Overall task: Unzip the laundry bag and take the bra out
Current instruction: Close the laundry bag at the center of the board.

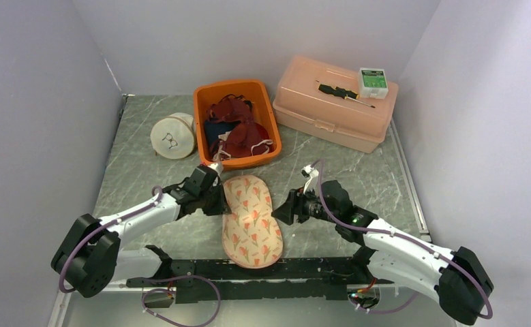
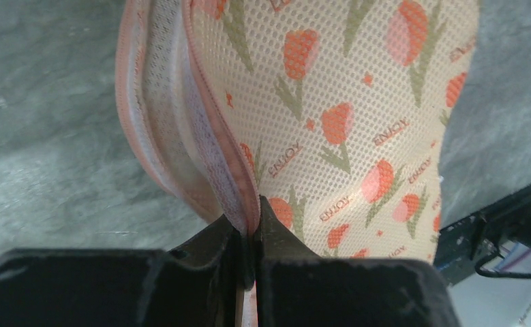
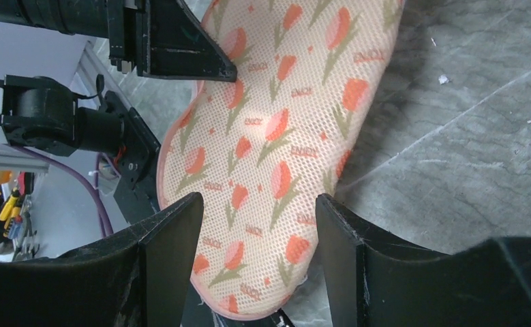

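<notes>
The laundry bag (image 1: 252,219) is a peanut-shaped mesh pouch printed with orange tulips, lying on the marble table near its front edge. My left gripper (image 1: 219,197) is at the bag's left side, shut on its pink zippered rim (image 2: 238,197). In the left wrist view the jaws (image 2: 251,230) pinch that rim tightly. My right gripper (image 1: 288,208) hovers just right of the bag's waist, open, with nothing held. In the right wrist view the bag (image 3: 276,129) shows between the spread fingers (image 3: 257,201). The bra is hidden.
Behind the bag, an orange basket (image 1: 201,102) holds red garments. A round white mesh pouch (image 1: 172,136) lies to its left. At the back right, a peach toolbox (image 1: 330,116) carries a screwdriver (image 1: 344,93) and a small green-and-white box (image 1: 373,80). A black rail (image 1: 303,269) runs along the near edge.
</notes>
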`<state>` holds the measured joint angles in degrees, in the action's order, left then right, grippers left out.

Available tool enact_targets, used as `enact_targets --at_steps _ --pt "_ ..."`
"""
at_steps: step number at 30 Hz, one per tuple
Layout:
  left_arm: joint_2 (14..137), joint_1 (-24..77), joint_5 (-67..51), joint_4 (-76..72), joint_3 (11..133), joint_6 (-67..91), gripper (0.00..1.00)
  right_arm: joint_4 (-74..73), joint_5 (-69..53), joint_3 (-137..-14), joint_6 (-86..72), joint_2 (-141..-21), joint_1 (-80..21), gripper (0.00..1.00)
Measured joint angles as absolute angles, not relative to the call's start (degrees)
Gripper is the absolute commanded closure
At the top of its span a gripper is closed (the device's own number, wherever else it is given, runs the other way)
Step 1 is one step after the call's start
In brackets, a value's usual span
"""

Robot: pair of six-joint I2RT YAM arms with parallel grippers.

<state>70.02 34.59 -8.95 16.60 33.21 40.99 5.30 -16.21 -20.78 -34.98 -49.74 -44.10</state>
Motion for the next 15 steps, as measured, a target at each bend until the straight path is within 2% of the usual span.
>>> enact_targets --at_steps 4,7,9,15 --pt "70.0 34.6 -5.9 18.5 33.2 41.5 0.77 5.8 -16.1 -20.0 -35.2 -50.4 -44.1 0.35" --pt "70.0 34.6 -4.5 20.0 33.3 41.6 0.58 5.9 -16.1 -19.9 -35.2 -50.5 -44.1 0.35" --pt "69.6 34.6 -4.3 21.5 33.5 41.6 0.50 6.0 -16.0 -19.9 -35.2 -50.5 -44.1 0.35" --pt "61.9 34.6 -4.2 28.9 37.3 41.9 0.44 6.1 -15.9 -19.9 -35.1 -50.5 -44.1 0.36"
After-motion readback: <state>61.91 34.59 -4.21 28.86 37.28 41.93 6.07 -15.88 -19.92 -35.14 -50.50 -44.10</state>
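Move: The left fingers still pinch the laundry bag's left edge; the bag's middle lies about 7 cm to their right, 3 cm back and 3 cm below. The orange bin stands roughly 25 cm ahead and 3 cm right, the round white bag some 22 cm ahead and 17 cm left. From the idle right hand, the laundry bag's middle is about 8 cm left, 1 cm back and 8 cm below. The left hand opens, letting go of the bag's edge, easing 2 cm left, then lifting about 4 cm. ##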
